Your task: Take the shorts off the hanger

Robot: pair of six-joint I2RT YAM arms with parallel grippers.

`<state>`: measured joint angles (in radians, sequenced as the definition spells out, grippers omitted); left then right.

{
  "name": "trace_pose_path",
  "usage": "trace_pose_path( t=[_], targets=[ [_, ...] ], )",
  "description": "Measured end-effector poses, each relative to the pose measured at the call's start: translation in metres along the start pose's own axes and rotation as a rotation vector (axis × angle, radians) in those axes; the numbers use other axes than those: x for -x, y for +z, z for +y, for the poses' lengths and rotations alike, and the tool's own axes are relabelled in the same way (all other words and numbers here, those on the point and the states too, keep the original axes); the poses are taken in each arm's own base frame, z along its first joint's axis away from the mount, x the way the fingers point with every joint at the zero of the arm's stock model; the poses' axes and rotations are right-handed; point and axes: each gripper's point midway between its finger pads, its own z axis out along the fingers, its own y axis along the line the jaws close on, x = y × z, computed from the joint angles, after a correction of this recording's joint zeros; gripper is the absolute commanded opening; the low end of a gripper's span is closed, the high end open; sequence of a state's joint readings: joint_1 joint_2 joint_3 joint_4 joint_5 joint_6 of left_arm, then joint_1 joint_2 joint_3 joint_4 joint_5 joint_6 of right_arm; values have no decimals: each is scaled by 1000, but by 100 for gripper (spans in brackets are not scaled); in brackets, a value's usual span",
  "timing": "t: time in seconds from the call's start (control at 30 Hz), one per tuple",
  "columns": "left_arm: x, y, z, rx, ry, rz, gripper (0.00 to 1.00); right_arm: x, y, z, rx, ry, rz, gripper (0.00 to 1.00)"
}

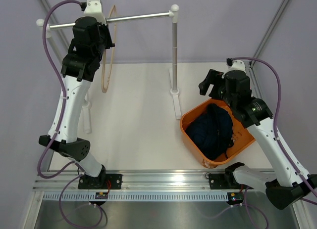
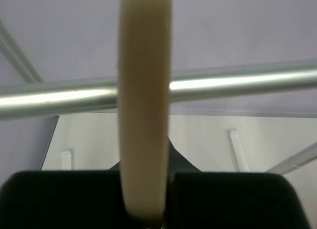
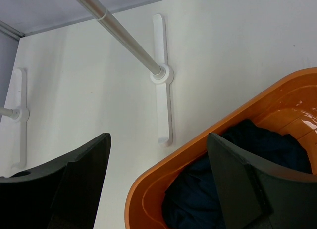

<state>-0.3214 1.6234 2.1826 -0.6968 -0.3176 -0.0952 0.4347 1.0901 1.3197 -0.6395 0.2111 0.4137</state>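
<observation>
The dark navy shorts (image 1: pixel 212 130) lie bunched inside the orange basket (image 1: pixel 190 135), off the hanger. The light tan wooden hanger (image 1: pixel 108 56) is held as a thin loop at the silver rail (image 1: pixel 138 17) by my left gripper. My left gripper (image 1: pixel 106 40) is raised at the rail and shut on the hanger. In the left wrist view the hanger (image 2: pixel 144 115) runs upright between the black fingers of the left gripper (image 2: pixel 146 192). My right gripper (image 1: pixel 210 83) stands open over the basket's far corner, holding nothing. The right wrist view has the right gripper (image 3: pixel 159 140) above the basket rim (image 3: pixel 198 147) and the shorts (image 3: pixel 198 202).
The rack's right post (image 1: pixel 175 51) stands on a white foot (image 1: pixel 176 104) just left of the basket. Its left foot (image 1: pixel 87 115) sits behind my left arm. In the right wrist view the post's white foot (image 3: pixel 160 80) lies close to the basket.
</observation>
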Motion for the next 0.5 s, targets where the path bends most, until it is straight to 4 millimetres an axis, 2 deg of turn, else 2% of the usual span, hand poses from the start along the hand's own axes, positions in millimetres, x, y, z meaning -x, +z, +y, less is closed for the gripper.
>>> trace_pose_path(
  t=[0.23, 0.5],
  targets=[
    [-9, 38, 34, 60, 0, 20, 0, 3, 3, 7, 27, -9, 2, 87],
    [-31, 65, 49, 67, -3, 74, 1, 7, 2, 13, 56, -8, -7, 87]
  ],
)
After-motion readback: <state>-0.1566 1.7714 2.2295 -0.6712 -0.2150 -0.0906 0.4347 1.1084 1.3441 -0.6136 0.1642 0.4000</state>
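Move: The rack's rail runs crosswise just beyond the hanger in the left fingers, its middle about 3 cm ahead of that hand, roughly 4 cm above it and neither left nor right. The rail's left end stands some 22 cm to the left and 1 cm ahead, its right end some 23 cm to the right and 5 cm ahead. From the idle right hand, the rail's middle lies about 17 cm ahead, 38 cm left and 19 cm up. The hanger, still pinched in the shut left fingers, is carried about 6 cm forward and nearly 5 cm left, bringing its upper part up against the rail. After a level start the left hand also sinks, some 4 cm in all, slowing as it pushes the rail ahead of it; the wrist hardly turns. ##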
